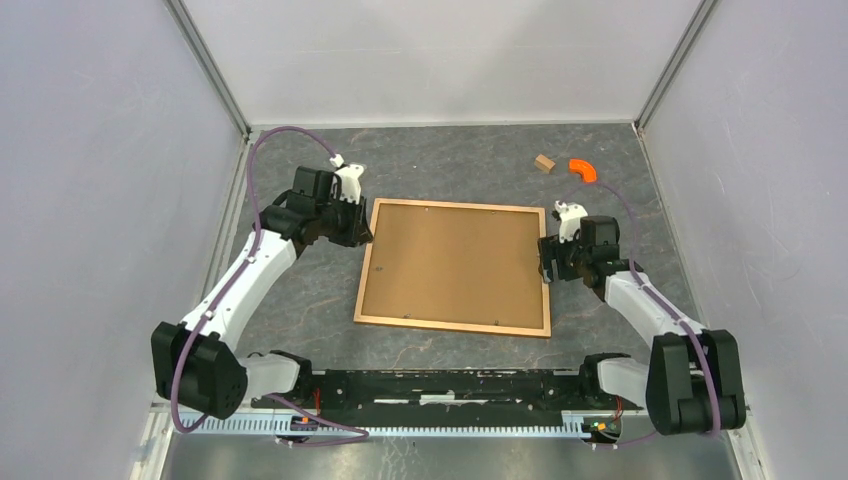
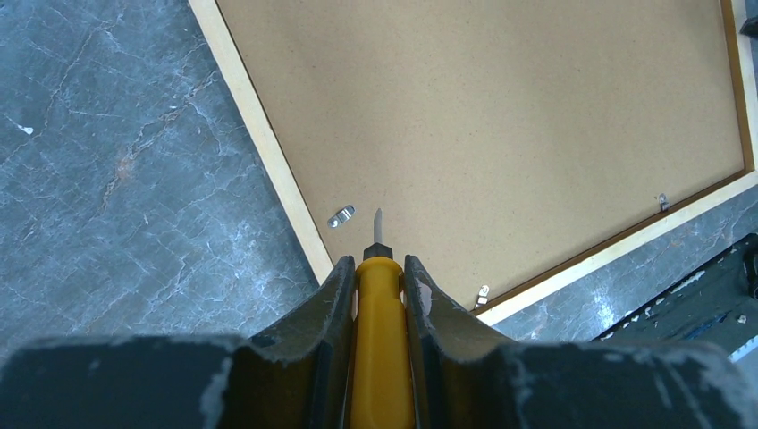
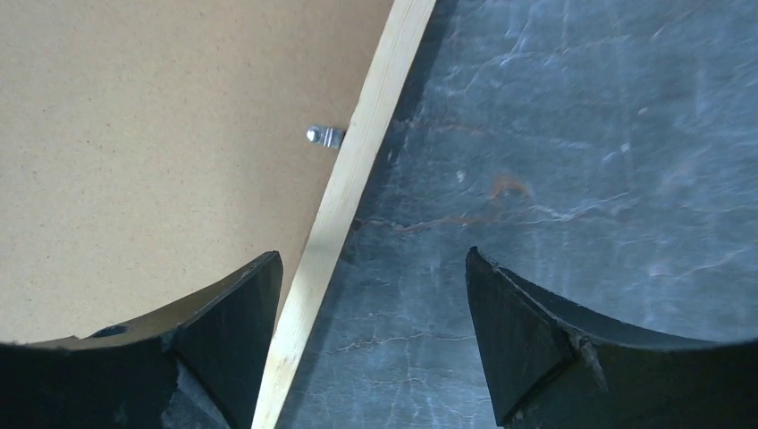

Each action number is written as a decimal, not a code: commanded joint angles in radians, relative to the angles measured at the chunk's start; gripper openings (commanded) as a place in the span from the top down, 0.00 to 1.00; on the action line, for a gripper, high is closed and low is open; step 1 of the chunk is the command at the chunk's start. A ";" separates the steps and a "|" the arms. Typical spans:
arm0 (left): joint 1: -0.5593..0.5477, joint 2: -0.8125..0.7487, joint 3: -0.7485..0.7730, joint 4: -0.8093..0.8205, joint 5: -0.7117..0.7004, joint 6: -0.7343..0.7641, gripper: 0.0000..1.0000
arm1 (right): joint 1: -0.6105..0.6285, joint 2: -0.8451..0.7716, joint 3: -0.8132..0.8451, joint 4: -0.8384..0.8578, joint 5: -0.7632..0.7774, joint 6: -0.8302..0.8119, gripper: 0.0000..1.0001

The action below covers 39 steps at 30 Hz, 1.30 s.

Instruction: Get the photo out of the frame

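Observation:
The frame (image 1: 452,328) lies face down mid-table, its brown backing board (image 1: 455,262) facing up. The photo is hidden beneath the board. My left gripper (image 1: 362,232) hovers at the frame's far-left corner, shut on a yellow-handled screwdriver (image 2: 383,340). The blade tip points at the board beside a small metal clip (image 2: 341,216) just inside the pale frame border (image 2: 259,134). At the frame's right edge, my right gripper (image 1: 545,262) is open. In the right wrist view it (image 3: 371,268) straddles the border strip (image 3: 357,170), one finger over the board, the other over the table, near another clip (image 3: 325,136).
A small wooden block (image 1: 544,163) and an orange curved piece (image 1: 583,170) lie at the back right of the marbled table. More clips (image 2: 662,202) (image 2: 483,295) sit along the frame's border. Grey walls close in both sides and the back.

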<state>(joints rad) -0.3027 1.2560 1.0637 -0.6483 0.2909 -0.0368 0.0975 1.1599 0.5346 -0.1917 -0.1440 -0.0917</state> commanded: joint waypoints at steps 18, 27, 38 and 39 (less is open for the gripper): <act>0.015 0.003 -0.005 0.037 0.035 -0.028 0.98 | -0.022 0.397 0.168 -0.041 -0.209 -0.057 0.87; 0.019 0.032 -0.003 0.040 0.043 -0.035 0.98 | -0.011 0.648 0.572 -0.169 -0.232 -0.292 0.92; 0.030 0.041 -0.007 0.027 0.051 -0.025 0.98 | 0.171 0.896 1.029 -0.379 -0.247 -0.669 0.92; 0.031 0.040 -0.008 0.027 0.053 -0.025 0.98 | 0.184 0.907 1.051 -0.387 -0.241 -0.710 0.92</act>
<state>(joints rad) -0.2798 1.3029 1.0554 -0.6407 0.3115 -0.0372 0.2050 2.0464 1.4754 -0.5053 -0.3801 -0.5529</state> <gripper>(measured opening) 0.290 0.199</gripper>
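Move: Some 2 cm left of the right hand, about 2 cm back and 4 cm below, is the middle of the frame's right rail, lying between the open fingers. A metal clip sits roughly 4 cm ahead of this hand and 3 cm left; a wooden block is about 26 cm straight ahead, with an orange pipe 25 cm ahead and 9 cm right, all some 4 cm below. From the left hand, the rail is about 39 cm right, 3 cm back and 15 cm below. Sinking about 3 cm and easing slightly left and back, the right hand closes its fingers on the frame's right rail and pinches it. It then drags the rail forward some 17 cm, curving left late and turning counter-clockwise about 35 degrees. The left hand hovers with the screwdriver still gripped, dipping only slightly. ##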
